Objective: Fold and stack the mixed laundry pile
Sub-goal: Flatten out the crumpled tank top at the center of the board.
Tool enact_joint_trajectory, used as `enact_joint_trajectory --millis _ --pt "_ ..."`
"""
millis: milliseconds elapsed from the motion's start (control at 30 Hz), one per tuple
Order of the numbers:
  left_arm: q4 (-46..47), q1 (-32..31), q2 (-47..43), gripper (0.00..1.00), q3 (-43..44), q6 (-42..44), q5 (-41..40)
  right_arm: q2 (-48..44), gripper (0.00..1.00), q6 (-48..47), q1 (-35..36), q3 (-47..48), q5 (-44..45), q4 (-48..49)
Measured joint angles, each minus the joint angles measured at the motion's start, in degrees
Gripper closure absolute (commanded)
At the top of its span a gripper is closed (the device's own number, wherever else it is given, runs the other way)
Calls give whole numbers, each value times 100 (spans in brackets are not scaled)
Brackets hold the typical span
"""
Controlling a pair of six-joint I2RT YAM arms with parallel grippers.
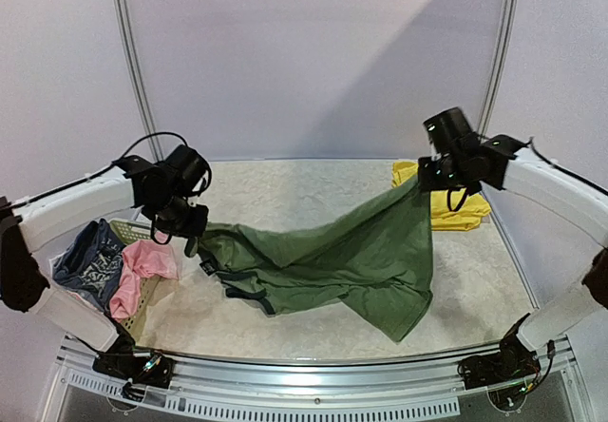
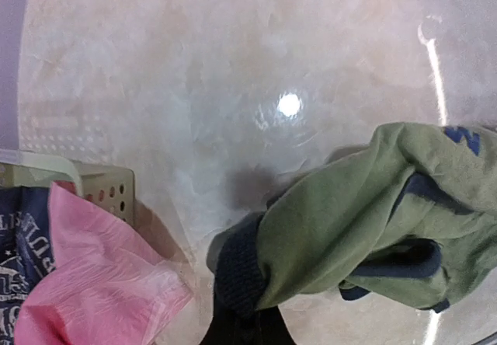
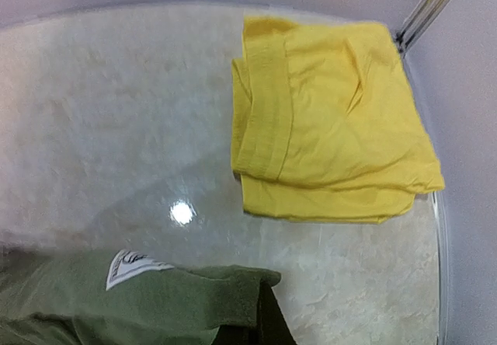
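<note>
An olive-green sleeveless top (image 1: 332,260) hangs stretched between both arms above the table. My left gripper (image 1: 193,241) is shut on its dark-trimmed left end (image 2: 256,271). At the right, my right gripper (image 1: 425,182) is shut on the hem corner (image 3: 241,302) next to a small white patch (image 3: 132,269). The top's lower part droops onto the table. Folded yellow shorts (image 1: 445,201) lie at the back right (image 3: 326,143). A pink piece (image 1: 141,275) and a blue-grey patterned piece (image 1: 90,265) lie in the basket; both also show in the left wrist view (image 2: 93,283).
A pale mesh laundry basket (image 1: 142,298) stands at the left front, its perforated wall (image 2: 109,193) close under my left gripper. The marbled table (image 1: 285,194) ends at a metal rail at the near edge. White walls and metal posts enclose the back.
</note>
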Motion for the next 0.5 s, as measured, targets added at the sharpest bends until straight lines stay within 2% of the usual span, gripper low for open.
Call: enact_joint_trajectory --millis 133,167,233,367,433,500 --pt "181 129 636 100 -223 -20 170 780 100 -9 -76 -190 -232 -138" --pt "258 142 726 97 -225 -28 175 807 100 -11 -87 -186 -258 -122" --pt "474 155 890 83 -229 -55 210 809 100 -28 -103 -122 -295 -116" --pt "763 -63 1147 41 -186 -160 -114 881 100 -66 -120 133 -328 15" --pt "743 -415 1250 32 -46 -162 -614 981 100 -76 -120 264 -323 52" --pt "748 -874 1283 32 153 -127 -1078 1128 100 -87 -125 387 -293 70"
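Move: The green tank top hangs between both hands, its middle roughly 30 cm to the left hand's right, level with it and about 12 cm lower. The pink cloth on the basket rim is some 12 cm left of this hand, 6 cm back and 5 cm below. From the right hand, the tank top's middle lies about 22 cm left, 7 cm back and 22 cm down; the folded yellow shorts are some 16 cm ahead, 12 cm right and 21 cm below. The tank top is brought down at both ends. The left hand sinks about 6 cm with its pinched end, then opens its fingers wide, lets go and edges right along the cloth, rising slightly. The right hand keeps its pinch on the far corner, drops some 7 cm fast, then comes up a little while easing about 3 cm forward and slightly left. ##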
